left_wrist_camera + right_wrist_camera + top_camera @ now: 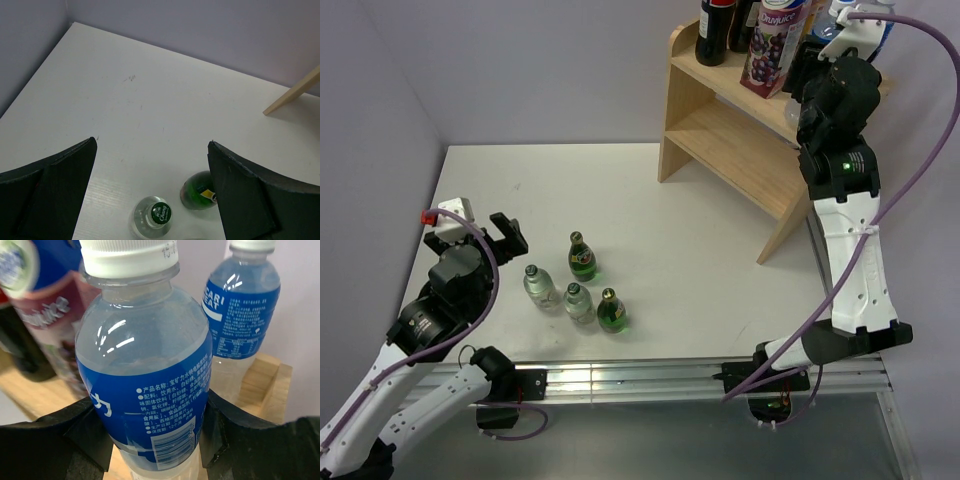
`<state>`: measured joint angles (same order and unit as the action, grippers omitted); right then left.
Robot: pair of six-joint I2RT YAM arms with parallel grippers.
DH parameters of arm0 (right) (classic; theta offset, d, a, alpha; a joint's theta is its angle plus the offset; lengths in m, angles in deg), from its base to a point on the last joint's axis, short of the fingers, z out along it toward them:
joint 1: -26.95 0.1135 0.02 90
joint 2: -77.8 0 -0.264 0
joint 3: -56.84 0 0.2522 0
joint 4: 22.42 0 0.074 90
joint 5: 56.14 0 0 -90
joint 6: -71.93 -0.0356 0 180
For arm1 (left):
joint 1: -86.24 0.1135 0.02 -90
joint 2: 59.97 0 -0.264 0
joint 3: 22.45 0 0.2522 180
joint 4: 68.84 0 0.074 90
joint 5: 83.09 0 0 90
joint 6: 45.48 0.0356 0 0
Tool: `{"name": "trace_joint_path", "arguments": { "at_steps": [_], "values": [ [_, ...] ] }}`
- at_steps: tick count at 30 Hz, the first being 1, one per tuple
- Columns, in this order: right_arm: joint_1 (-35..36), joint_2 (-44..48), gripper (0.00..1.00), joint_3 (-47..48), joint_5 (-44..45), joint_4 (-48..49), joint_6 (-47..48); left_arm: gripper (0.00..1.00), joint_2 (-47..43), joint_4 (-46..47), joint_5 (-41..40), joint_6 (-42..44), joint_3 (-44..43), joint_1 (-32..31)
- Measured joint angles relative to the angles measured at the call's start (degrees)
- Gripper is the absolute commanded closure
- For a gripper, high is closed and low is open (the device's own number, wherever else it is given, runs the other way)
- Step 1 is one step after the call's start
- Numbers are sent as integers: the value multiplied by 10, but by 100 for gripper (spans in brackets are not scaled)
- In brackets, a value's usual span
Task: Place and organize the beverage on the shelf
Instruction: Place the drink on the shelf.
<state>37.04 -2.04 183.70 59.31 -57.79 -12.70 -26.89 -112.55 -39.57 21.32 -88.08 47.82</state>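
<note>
My right gripper is shut on a clear beverage bottle with a blue label and a white cap, held upright at the top tier of the light wooden shelf. The bottle's base is out of view. A second blue-labelled bottle stands behind it, with a purple juice carton and dark cola bottles to the left. On the table stand two green glass bottles and two clear ones. My left gripper hangs open just left of them, holding nothing.
In the left wrist view a clear bottle with a green cap and a green bottle sit below the open fingers. The shelf's front leg stands on the table at the right. A grey wall runs along the table's left edge.
</note>
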Motion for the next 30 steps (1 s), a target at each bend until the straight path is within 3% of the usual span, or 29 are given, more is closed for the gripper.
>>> {"name": "trace_joint_path", "arguments": {
  "at_steps": [21,30],
  "values": [
    [-89,21,100,-87,-27,59,-15,1,-7,3,33,0,1,5],
    [-104,21,87,-94,-31,73,-17,0,-7,3,34,0,2,5]
  ]
}}
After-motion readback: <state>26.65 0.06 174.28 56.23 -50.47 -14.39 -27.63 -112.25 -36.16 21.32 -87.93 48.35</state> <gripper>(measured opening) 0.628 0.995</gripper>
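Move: The right hand already holds a blue-labelled drink bottle upright over the top shelf. The free shelf spot meant for it is about 6 cm to the right, 1 cm ahead and some 13 cm below the hand. The standing blue bottle is roughly 6 cm ahead and 10 cm right, the grape juice box about 7 cm ahead and 5 cm left, both centred slightly lower. From the left hand, the spot lies about 60 cm right, 16 cm ahead and 12 cm up. Rightward by about 6 cm, the right hand carries the gripped bottle away from the grape juice box to just in front of the standing blue bottle. It sinks some 2.5 cm early on, then travels level at that height, easing off while the wrist turns slightly clockwise; the fingers keep their hold around the label. ##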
